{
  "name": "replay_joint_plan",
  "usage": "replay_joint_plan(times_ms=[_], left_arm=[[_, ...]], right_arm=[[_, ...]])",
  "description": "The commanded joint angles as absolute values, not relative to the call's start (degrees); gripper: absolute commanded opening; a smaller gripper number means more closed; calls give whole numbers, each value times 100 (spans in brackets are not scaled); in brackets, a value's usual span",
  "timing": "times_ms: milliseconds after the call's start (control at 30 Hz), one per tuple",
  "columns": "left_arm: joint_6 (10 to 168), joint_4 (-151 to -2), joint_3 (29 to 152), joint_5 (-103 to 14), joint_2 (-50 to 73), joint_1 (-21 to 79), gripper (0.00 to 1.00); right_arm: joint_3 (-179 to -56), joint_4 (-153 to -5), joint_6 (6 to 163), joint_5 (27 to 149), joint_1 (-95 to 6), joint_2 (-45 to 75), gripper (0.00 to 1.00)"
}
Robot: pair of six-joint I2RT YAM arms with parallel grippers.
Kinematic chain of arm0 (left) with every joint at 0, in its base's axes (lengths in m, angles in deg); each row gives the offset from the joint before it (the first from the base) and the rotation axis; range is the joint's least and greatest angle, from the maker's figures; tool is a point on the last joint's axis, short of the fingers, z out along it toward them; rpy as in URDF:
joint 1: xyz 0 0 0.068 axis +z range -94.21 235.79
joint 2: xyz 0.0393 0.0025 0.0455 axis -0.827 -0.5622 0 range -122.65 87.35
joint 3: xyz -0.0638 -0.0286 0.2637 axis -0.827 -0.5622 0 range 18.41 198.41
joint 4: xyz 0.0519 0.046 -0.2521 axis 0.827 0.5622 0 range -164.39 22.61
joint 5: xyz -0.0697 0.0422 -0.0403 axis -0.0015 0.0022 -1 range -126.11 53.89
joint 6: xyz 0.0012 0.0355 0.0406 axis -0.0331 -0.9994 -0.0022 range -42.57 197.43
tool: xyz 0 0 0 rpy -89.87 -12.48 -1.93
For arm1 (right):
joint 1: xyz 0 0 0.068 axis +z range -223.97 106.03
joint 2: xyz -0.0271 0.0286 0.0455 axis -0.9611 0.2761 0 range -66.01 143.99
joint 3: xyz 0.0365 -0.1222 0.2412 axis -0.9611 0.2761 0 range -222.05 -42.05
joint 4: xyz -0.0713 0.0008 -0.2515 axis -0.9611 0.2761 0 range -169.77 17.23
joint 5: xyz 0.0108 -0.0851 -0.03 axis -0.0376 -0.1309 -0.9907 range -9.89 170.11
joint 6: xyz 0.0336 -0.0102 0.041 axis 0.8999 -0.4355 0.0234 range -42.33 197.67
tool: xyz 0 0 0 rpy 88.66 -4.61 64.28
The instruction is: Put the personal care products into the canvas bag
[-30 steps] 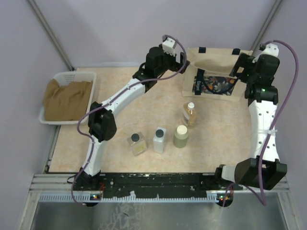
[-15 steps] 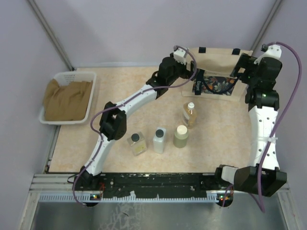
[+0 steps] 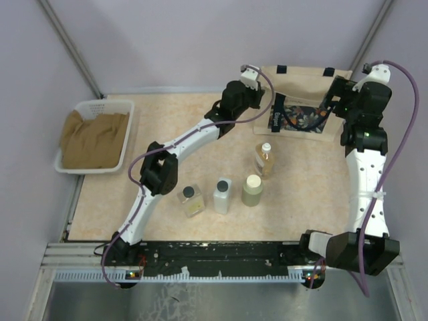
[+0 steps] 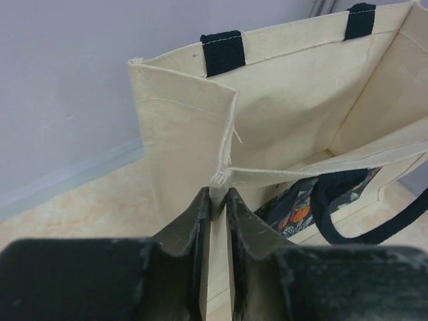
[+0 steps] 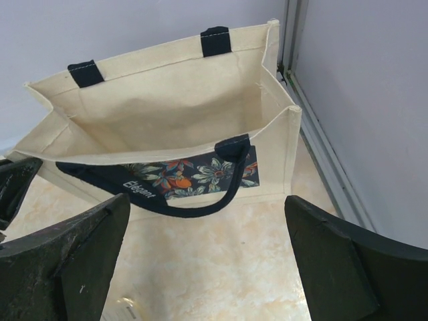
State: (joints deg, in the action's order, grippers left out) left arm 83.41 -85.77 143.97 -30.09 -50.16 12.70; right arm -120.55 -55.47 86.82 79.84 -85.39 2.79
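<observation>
The canvas bag (image 3: 301, 83) stands open at the far right of the table, floral panel toward me. My left gripper (image 3: 266, 105) is shut on the bag's front left corner seam; in the left wrist view the fabric edge (image 4: 224, 177) sits pinched between the fingers of that gripper (image 4: 217, 200). My right gripper (image 3: 334, 95) is open and empty beside the bag's right end, above the table in front of the bag (image 5: 167, 107). The amber bottle (image 3: 264, 160), olive-green bottle (image 3: 252, 190), white bottle (image 3: 222, 195) and clear square bottle (image 3: 191, 200) stand mid-table.
A white plastic basket (image 3: 107, 103) with brown cloth sits at the far left. The bag's navy handle (image 5: 221, 194) hangs down over the floral panel. A metal frame rail (image 5: 321, 147) runs along the right wall beside the bag.
My left arm has reached rightward to the bag's left corner and now grips the seam. My right gripper has shifted slightly by the bag's right end. The bottles have not moved.
</observation>
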Motion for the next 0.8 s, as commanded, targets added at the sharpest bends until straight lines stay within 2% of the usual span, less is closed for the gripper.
replay_joint_plan(times_ms=[0, 67, 133, 367, 767], left_arm=[[8311, -8851, 14579, -3143, -5114, 1257, 12], [8337, -8871, 14545, -3247, -5096, 1255, 4], [8349, -8889, 14465, -3337, -5055, 1255, 0], [8275, -8704, 13977, -3414, -4653, 1326, 0], [7759, -9152, 11020, -2840, -2345, 1716, 0]], right_arm=[[-12066, -5873, 8682, 8029, -8533, 115, 99], [-12069, -5873, 8690, 8021, -8531, 126, 99], [-12063, -5875, 8690, 8021, -8531, 135, 99], [-12039, -5873, 8699, 8012, -8531, 139, 99], [-11949, -5959, 8756, 8058, -8530, 207, 99]])
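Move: The canvas bag's near left top corner is already between my left fingertips, practically at the hand point. The bag's middle lies about 14 cm to the right, 6 cm farther out and 9 cm lower. The amber bottle stands some 18 cm back, 3 cm right and 14 cm below; the green jar is roughly 31 cm back and 2 cm left, just as low. From my idle right hand that corner is about 16 cm ahead, 18 cm left and 10 cm lower. I finish closing my left fingers so they pinch the rim corner of the canvas bag, hold almost still for a moment, then drag the bag by it about 7 cm to my left and some 4 cm back towards me, picking up speed, dipping slightly on the way. The wrist tilts only about 5 degrees and the grip is kept. ##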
